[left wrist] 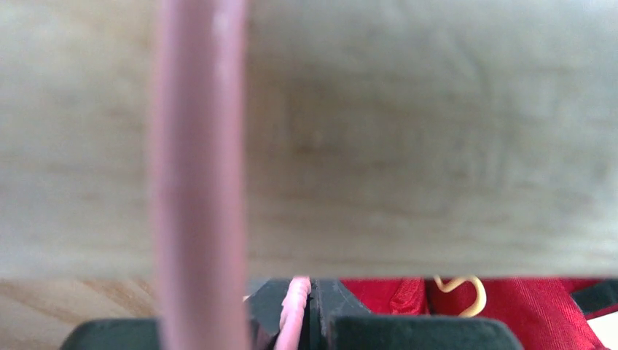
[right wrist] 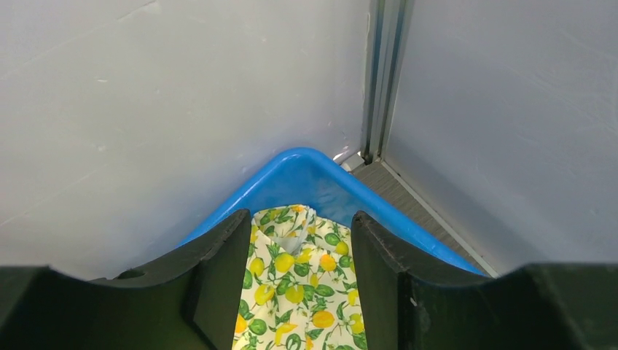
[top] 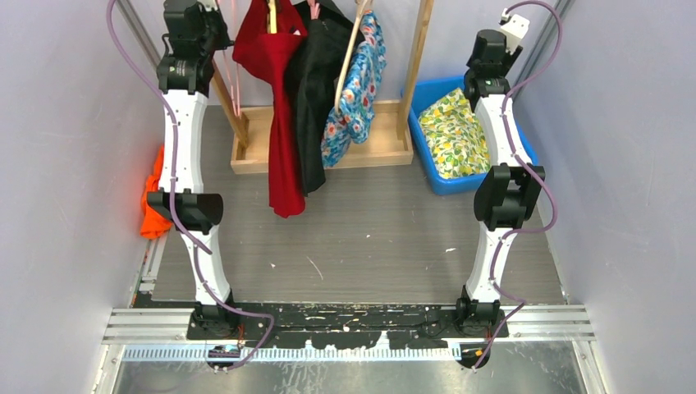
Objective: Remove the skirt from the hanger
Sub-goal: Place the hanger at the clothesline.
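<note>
A lemon-print skirt [top: 454,131] lies crumpled in the blue bin [top: 427,90] at the back right. My right gripper [right wrist: 302,240] hangs open above it; the skirt [right wrist: 295,292] shows between the spread fingers, which are not touching it. My left gripper [left wrist: 312,292] is up at the left end of the wooden rack [left wrist: 408,146], shut on a thin pink hanger [left wrist: 295,310]. Another part of that hanger [left wrist: 198,182] crosses close to the lens, blurred. In the top view the pink hanger [top: 235,86] dangles bare below the left gripper [top: 215,39].
Red [top: 283,123], black [top: 316,107] and blue floral [top: 357,90] garments hang from the rack, whose wooden base [top: 377,152] stands on the table. An orange cloth [top: 154,201] lies by the left wall. Walls close in on both sides.
</note>
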`<state>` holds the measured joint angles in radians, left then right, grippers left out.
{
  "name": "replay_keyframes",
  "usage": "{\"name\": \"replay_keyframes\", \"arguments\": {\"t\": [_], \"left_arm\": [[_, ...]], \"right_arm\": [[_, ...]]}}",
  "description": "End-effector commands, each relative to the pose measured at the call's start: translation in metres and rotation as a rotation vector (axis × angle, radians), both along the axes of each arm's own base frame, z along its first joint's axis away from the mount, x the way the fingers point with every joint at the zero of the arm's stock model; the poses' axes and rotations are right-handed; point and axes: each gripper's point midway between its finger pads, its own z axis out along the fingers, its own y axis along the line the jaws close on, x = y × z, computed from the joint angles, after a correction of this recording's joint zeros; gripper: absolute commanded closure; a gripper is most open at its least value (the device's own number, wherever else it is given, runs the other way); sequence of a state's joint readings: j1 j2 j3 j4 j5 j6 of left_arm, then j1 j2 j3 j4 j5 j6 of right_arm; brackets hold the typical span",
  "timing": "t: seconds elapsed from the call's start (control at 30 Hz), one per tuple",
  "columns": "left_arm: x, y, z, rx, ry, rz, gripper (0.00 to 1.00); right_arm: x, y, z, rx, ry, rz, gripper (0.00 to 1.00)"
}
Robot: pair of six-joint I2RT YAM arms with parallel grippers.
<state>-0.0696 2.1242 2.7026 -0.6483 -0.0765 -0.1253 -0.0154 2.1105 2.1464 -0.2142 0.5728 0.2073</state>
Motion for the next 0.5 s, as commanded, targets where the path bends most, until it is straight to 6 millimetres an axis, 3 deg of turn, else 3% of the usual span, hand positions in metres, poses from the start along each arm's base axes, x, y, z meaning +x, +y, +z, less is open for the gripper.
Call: {"name": "replay_keyframes", "arguments": {"t": [0.0, 0.17, 0.37, 0.47], "left_arm": [[-0.013, 0.003, -0.006, 0.022, 0.050, -0.006, 1.00], [-0.026, 0.005, 0.018, 0.038, -0.002, -0.004, 0.95], [-0.042, 0.003, 0.040, 0.037, -0.044, -0.022, 0.69], [-0.052, 0.003, 0.053, 0.038, -0.074, -0.025, 0.63]], "right_arm": [[-0.003, -0.003, 0.015, 0.012, -0.050, -0.004, 0.42], [-0.002, -0.002, 0.010, 0.024, -0.046, -0.002, 0.42], [-0.001, -0.001, 0.006, 0.032, -0.043, 0.002, 0.41], [-0.001, 0.000, 0.005, 0.036, -0.040, 0.006, 0.41]]}}
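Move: The left hand grips the empty pink hanger just below its hook. The clothesline rail it is to hang on runs across about 4 cm above the hand and 1 cm ahead. The red skirt hangs some 10 cm to the right and 5 cm nearer the robot, well below; the stand's left post is level ahead, about 7 cm left. From the right hand, the hanging place on the rail lies roughly 60 cm left, 3 cm back and 17 cm up. The left fingers let go of the pink hanger's neck, parting to about a third of their full opening with the hook at the rail. Meanwhile the hand eases back about 1.5 cm towards the robot, away from the rail, tipping slightly downward near the end. The empty, open right hand sinks some 1.5 cm over the blue tub. ##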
